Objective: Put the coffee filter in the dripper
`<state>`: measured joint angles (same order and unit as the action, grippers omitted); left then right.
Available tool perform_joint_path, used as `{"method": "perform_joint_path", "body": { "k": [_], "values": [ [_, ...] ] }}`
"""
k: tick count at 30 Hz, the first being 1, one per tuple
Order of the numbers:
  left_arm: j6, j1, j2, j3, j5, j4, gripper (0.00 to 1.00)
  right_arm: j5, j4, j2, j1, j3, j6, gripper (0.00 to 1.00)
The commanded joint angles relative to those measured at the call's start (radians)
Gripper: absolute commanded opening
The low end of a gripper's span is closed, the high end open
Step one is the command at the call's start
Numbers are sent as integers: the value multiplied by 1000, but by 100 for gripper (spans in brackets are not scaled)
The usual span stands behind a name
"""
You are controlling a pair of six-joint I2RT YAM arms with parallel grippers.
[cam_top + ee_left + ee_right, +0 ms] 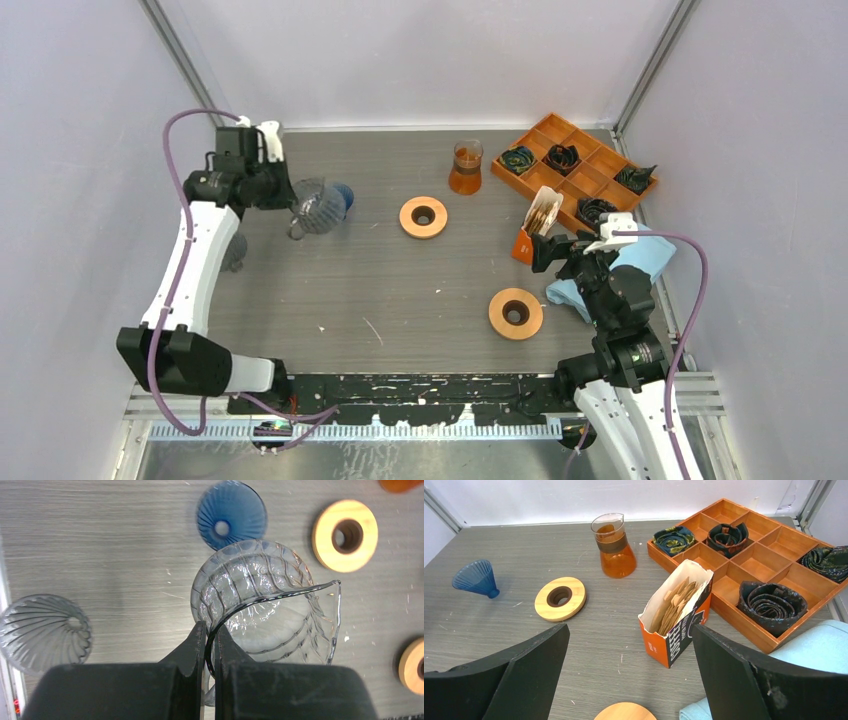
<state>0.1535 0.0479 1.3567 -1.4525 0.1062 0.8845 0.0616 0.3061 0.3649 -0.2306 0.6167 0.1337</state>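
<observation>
My left gripper point(211, 630) is shut on the rim of a clear ribbed glass dripper point(260, 605), holding it tilted well above the table; in the top view it point(278, 190) sits at the far left with the dripper point(318, 205). Brown paper coffee filters point(676, 605) stand in an open orange box point(674, 640), also seen in the top view point(535, 228). My right gripper point(631, 627) hangs open a little short of that box with nothing between its fingers, at the right of the table point(548, 250).
A blue dripper point(230, 520) lies beside the held one; another clear dripper point(45, 630) lies at the left. Two wooden rings point(423, 217) point(515, 313), a carafe of amber liquid point(466, 167), a wooden compartment tray point(510, 183) and a light blue cloth point(645, 255) share the table.
</observation>
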Motion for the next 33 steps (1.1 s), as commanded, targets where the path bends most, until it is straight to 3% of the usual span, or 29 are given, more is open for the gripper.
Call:
{"method": "perform_joint_path", "body": {
  "k": [1, 8, 12, 19, 24, 33],
  "values": [
    [7, 101, -64, 47, 9, -17, 0, -6, -62, 10, -7, 7, 3, 100],
    [48, 326, -79, 159, 1, -101, 0, -10, -62, 34, -6, 10, 0, 100],
    [38, 476, -71, 210, -69, -145, 0, -7, -61, 40, -5, 10, 0, 100],
    [10, 646, 1, 249, -108, -245, 0, 16, -53, 42, -6, 12, -4, 100],
    [-21, 720, 72, 271, -118, -327, 0, 18, -51, 50, -6, 14, -6, 100],
    [-50, 747, 203, 265, -49, -399, 0, 3, -45, 67, -6, 19, -7, 100]
  ]
}}
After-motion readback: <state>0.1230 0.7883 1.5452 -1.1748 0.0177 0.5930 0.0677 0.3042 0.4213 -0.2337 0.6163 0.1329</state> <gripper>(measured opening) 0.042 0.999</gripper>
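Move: The left hand holds the glass server by its handle. The open table spot it is bound for lies about 26 cm to the right, 13 cm back and 24 cm below. The blue dripper stands 11 cm ahead and 4 cm right; the far wooden ring 9 cm ahead and 28 cm right; the near wooden ring 15 cm back and 49 cm right, all over 20 cm below. From the right hand that spot is about 29 cm left, 2 cm back and 26 cm down. Rightward and down, the left arm carries the server some 23 cm across and 13 cm lower, drawing back about 9 cm in the first half, away from the blue dripper and down towards the open table between the two wooden rings. The wrist swings about 40 degrees clockwise on the way, and the shut fingers keep their pinch on the handle. ##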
